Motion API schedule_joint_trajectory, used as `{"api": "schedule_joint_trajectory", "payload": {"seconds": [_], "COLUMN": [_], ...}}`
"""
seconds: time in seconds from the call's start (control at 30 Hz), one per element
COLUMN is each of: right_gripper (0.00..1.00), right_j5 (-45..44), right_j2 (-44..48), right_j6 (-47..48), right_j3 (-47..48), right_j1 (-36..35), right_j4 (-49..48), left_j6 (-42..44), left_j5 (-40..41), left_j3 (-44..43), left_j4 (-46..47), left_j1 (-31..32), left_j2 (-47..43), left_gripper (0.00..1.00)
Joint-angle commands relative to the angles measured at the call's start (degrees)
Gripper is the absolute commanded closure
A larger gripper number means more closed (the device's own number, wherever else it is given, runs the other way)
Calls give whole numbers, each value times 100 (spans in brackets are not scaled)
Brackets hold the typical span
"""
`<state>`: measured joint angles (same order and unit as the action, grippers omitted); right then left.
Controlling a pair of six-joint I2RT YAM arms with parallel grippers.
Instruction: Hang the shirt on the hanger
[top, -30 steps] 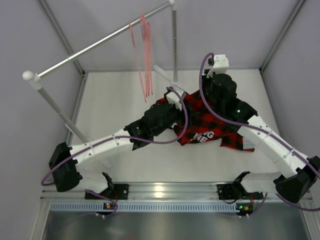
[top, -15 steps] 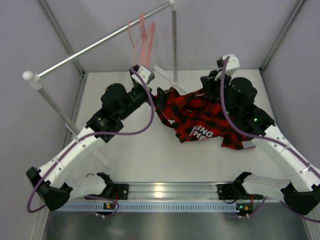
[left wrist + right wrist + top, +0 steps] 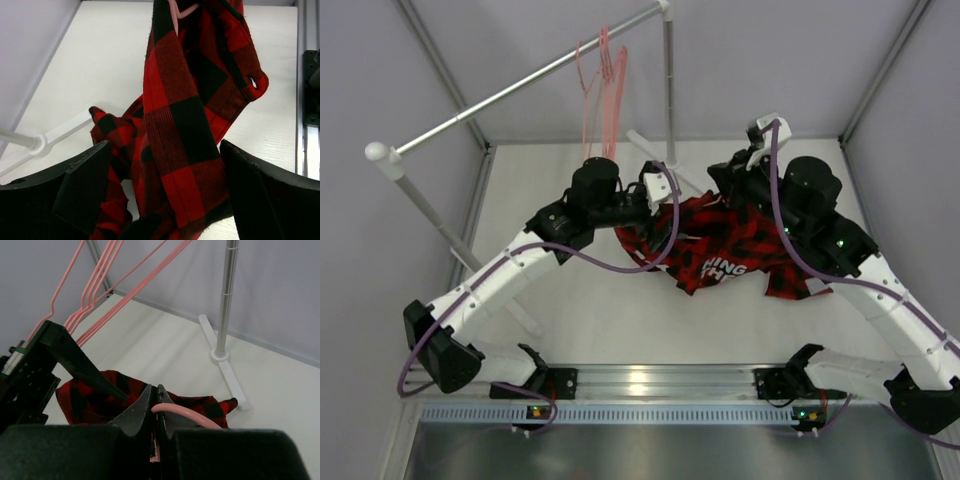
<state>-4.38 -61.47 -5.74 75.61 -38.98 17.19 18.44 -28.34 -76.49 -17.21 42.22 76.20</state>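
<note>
The red-and-black plaid shirt (image 3: 720,240) hangs bunched over the table, white lettering facing up. My right gripper (image 3: 738,182) is above the shirt's back edge, shut on the pink wire of the hanger (image 3: 186,415), whose frame is inside the fabric; a bit of that wire (image 3: 178,9) shows at the shirt's top. My left gripper (image 3: 656,190) is at the shirt's left edge with its jaws wide apart. A hanging fold of the shirt (image 3: 175,125) lies between its fingers (image 3: 85,185) without being pinched. From the right wrist, the left gripper's fingers (image 3: 75,357) show just beside the shirt (image 3: 90,397).
Other pink hangers (image 3: 604,75) hang on the slanted metal rail (image 3: 510,90) at the back left. The rack's upright post (image 3: 225,305) and its white foot (image 3: 227,372) stand just behind the shirt. A side wall (image 3: 380,250) closes the left.
My left gripper drew back from the shirt toward the rack, then swung in again to the shirt's left edge with its jaws wide. The right gripper stayed shut on the hanger, shifting slightly.
</note>
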Motion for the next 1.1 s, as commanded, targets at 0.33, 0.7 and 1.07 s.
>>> {"api": "schedule_joint_trajectory", "payload": {"seconds": [0.33,0.7,1.07], "right_gripper": [100,100,26], "right_j5": [886,299,-607], "right_j2": [-181,-111,29], "right_j6": [-612,-569,-454], "right_j3": [244,-11,-178], "right_j1": [-101,-101,-101], "right_j4": [-514,-620,539], "left_j6": [-508,-1166,-2230], "left_j5": [-842,38,1138], "left_j3": [-1017,-386,72], "left_j4": [-177,708,1668], "left_j1": [251,305,24], "left_j2": [940,853,518], "left_gripper": [45,100,100]}}
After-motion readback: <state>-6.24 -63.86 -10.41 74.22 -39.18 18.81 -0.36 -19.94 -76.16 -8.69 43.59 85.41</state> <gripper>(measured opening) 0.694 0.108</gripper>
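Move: For the open left hand, the shirt's collar edge over the hanger's shoulder lies about 5 cm to the right, roughly level fore and aft, and 1 cm lower. The neck of the held hanger stands some 9 cm right of this hand, 4 cm ahead and 5 cm up; the spare hangers are about 14 cm left and 14 cm ahead, some 8 cm up. From the right hand, shut on the hanger, that collar edge lies 4 cm left, 5 cm back and 7 cm down. Rightward about 5 cm and slightly down, the left hand slides its jaws farther over the collar edge and shuts them, pinching the cloth together with the hanger's shoulder, then swings forward some 4 cm while sinking. The right hand, still gripping the hanger, eases left about 3 cm, then sinks and comes back right as its fingers open to let go. ##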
